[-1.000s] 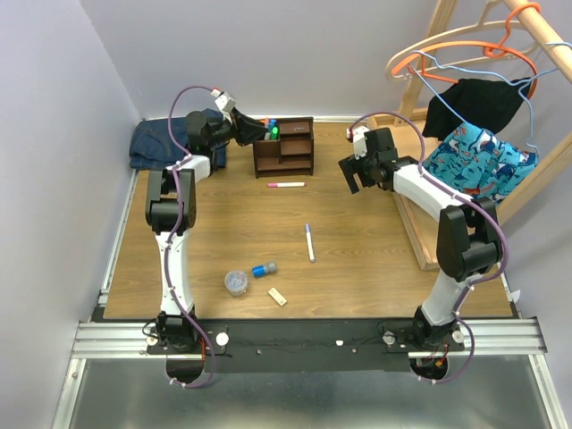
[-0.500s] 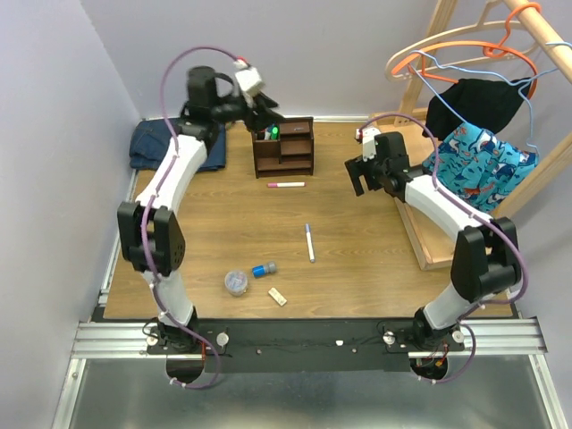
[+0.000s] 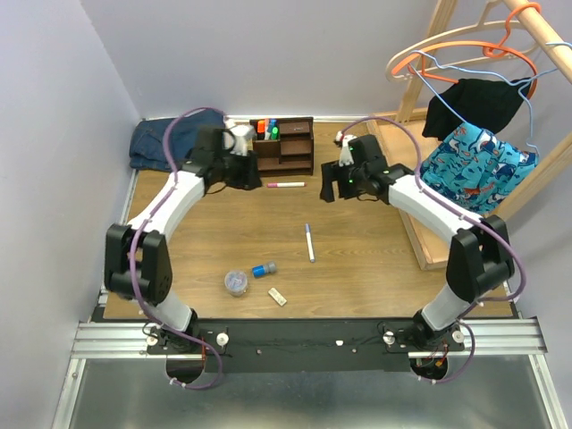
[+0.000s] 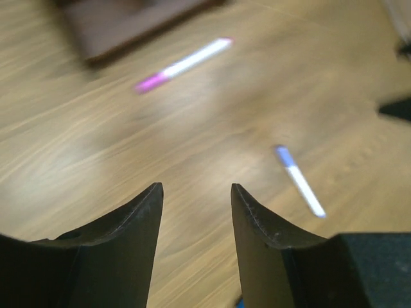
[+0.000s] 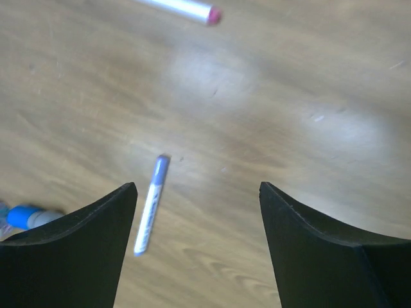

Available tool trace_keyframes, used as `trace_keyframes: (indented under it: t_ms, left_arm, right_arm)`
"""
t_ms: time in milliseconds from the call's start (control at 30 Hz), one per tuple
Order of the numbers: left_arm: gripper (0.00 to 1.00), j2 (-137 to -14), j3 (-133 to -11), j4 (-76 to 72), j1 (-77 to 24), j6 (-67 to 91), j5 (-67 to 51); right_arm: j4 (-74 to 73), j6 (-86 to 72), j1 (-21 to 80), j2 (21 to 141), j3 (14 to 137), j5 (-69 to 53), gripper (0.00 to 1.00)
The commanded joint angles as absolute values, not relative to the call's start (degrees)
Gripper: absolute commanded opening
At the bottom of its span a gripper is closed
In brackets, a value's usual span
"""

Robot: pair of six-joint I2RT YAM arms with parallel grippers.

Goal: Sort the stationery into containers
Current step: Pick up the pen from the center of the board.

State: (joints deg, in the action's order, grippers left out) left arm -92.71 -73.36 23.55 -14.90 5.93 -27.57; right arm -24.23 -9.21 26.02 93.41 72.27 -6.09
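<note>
The dark brown organiser [image 3: 286, 147] stands at the back, with orange, blue and green highlighters [image 3: 265, 128] upright in its pen section. A pink-capped marker [image 3: 286, 184] [image 4: 183, 64] lies just in front of it. A blue-capped marker [image 3: 309, 242] [image 5: 149, 205] lies mid-table. The clear tub [image 3: 236, 282], the blue-grey cylinder [image 3: 264, 269] [image 5: 22, 215] and the beige block [image 3: 278, 296] lie near the front. My left gripper [image 3: 253, 176] [image 4: 196, 189] is open and empty, left of the pink marker. My right gripper [image 3: 329, 185] [image 5: 198, 186] is open and empty, right of it.
A blue denim bundle [image 3: 164, 141] lies in the back left corner. A light-wood rack base [image 3: 420, 228] with hangers and clothes [image 3: 478, 152] fills the right side. Walls close the back and left.
My left gripper has moved from above the organiser's pen section to above the table beside the pink marker. My right gripper has moved left towards that marker.
</note>
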Motion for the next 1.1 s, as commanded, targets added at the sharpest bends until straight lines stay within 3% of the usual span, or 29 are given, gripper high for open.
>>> trace_keyframes:
  t_ms: [0, 233, 533, 767, 1067]
  left_arm:
    - [0.56, -82.37, -68.92, 18.72, -8.90, 9.06, -16.09]
    - [0.58, -73.75, -59.43, 18.63, -2.11, 4.84, -11.26]
    - [0.59, -66.45, -51.16, 17.76, -2.20, 2.99, -9.23]
    - [0.59, -66.27, -51.15, 16.52, -2.20, 3.16, -9.32]
    - [0.59, -66.71, -50.36, 16.00, -2.20, 3.34, -9.41]
  right_arm:
    - [-31.81, -18.98, 27.77, 98.34, 72.08, -9.49, 0.82]
    - [-32.61, -20.04, 33.66, 105.55, 74.62, -10.55, 0.82]
    - [-33.22, -20.56, 37.79, 112.76, 78.13, -7.92, 0.79]
    - [-34.45, -20.66, 38.58, 116.09, 79.45, -3.17, 0.70]
    - [-35.24, -20.04, 39.72, 120.85, 79.81, -0.26, 0.52]
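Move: The pen with the blue cap lies about 10 cm back from the right hand, 7 cm to its left and some 13 cm below. On the table too, the pink-capped pen is roughly 9 cm ahead and 14 cm left of that hand, and the blue bottle 17 cm back and 20 cm left. From the left hand the blue-capped pen is about 12 cm back, 15 cm right and 16 cm down. The right hand sinks about 12 cm while going left and back to the cap end of the blue-capped pen, its fingers tipping some 20 degrees steeper, then creeps slightly forward as the wide-open fingers partly close around the cap without a visible grip. Meanwhile the empty left hand clears off some 14 cm left, turning counter-clockwise, and halts above the table. ##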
